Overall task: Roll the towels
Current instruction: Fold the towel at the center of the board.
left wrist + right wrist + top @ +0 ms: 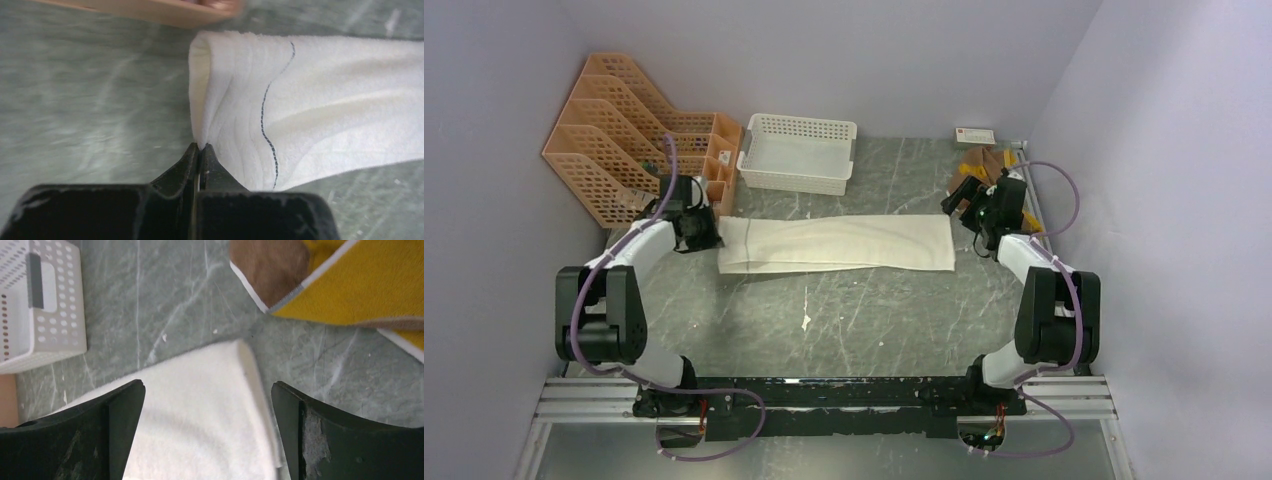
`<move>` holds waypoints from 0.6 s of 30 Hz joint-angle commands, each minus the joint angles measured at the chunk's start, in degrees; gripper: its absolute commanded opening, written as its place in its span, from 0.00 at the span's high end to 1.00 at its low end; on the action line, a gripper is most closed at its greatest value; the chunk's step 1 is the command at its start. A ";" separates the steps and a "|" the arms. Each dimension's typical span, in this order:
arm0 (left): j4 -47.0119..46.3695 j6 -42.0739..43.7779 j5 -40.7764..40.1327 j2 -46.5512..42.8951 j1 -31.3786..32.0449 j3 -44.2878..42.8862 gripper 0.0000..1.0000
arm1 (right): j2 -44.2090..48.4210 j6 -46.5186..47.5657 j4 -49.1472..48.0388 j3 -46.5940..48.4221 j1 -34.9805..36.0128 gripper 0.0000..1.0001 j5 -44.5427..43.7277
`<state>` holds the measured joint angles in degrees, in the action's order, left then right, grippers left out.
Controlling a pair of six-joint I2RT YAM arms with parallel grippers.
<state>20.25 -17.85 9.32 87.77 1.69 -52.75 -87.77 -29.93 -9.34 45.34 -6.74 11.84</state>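
Note:
The cream-white towel [836,243] lies flat as a long folded strip across the middle of the table. My left gripper [702,236] is at the strip's left end, shut on its lifted edge; the left wrist view shows the black tips [200,148] pinching the cloth [325,100]. My right gripper [964,205] hovers over the right end, open, its wide jaws [207,390] standing on either side of the towel's corner [200,415] without touching it. The brown and mustard-yellow towel [984,160] lies crumpled at the back right, also seen as the patched towel [350,285] beyond the right fingers.
A white lattice basket [797,152] stands at the back centre, seen as the basket [45,305] to the right gripper's left. An orange file organiser [639,135] fills the back left, close behind the left gripper. A small white box [975,133] sits by the back wall.

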 commanded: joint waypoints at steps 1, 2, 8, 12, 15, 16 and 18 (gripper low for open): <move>6.18 6.99 -7.32 -2.99 -5.63 -3.07 0.93 | 3.11 -0.04 4.21 3.46 2.87 0.00 -9.38; 6.81 8.06 -9.76 -3.57 -6.68 -3.64 0.93 | 3.59 -0.63 4.29 3.78 3.40 0.00 -9.91; 8.37 11.08 -14.27 -7.05 -10.34 -5.61 0.93 | 5.08 -2.45 6.12 6.66 6.94 0.00 -13.29; 10.25 10.95 -15.85 -8.05 -10.35 -7.01 0.93 | 6.52 -3.65 8.75 7.06 8.66 0.00 -16.94; 12.64 9.62 -17.51 -8.56 -8.48 -9.73 0.93 | 7.11 -5.92 10.16 7.12 8.85 0.00 -15.66; 13.29 9.18 -18.04 -8.64 -7.48 -10.59 0.93 | 7.24 -6.60 10.54 7.19 8.85 0.00 -14.87; 14.17 8.31 -17.18 -8.48 -5.21 -12.03 0.93 | 7.51 -7.53 10.79 7.07 8.85 0.00 -13.43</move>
<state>31.40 -8.62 -5.89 80.77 -6.79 -60.62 -81.65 -34.44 -0.91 51.11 1.91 -1.96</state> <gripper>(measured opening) 0.082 0.999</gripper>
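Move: My left hand already pinches the near-left end of the folded white towel about 5 cm above the table; the towel's middle lies some 27 cm to the right and roughly level with the hand fore and aft. The orange rack's middle is about 20 cm ahead and 15 cm left, the white basket 18 cm ahead and 17 cm right. From my open right hand, the white towel's middle is about 25 cm left, 8 cm back; the brown-yellow towel lies some 5 cm ahead and 7 cm right. Keeping the towel's end pinched, I drag it left with my left hand by about 10 cm, across the front of the orange rack, quickly at first, then easing off while the hand climbs some 6 cm and rolls its left side up nearly 20 degrees. My right hand, empty and already wide open, lifts about 5 cm and drifts slightly left. ##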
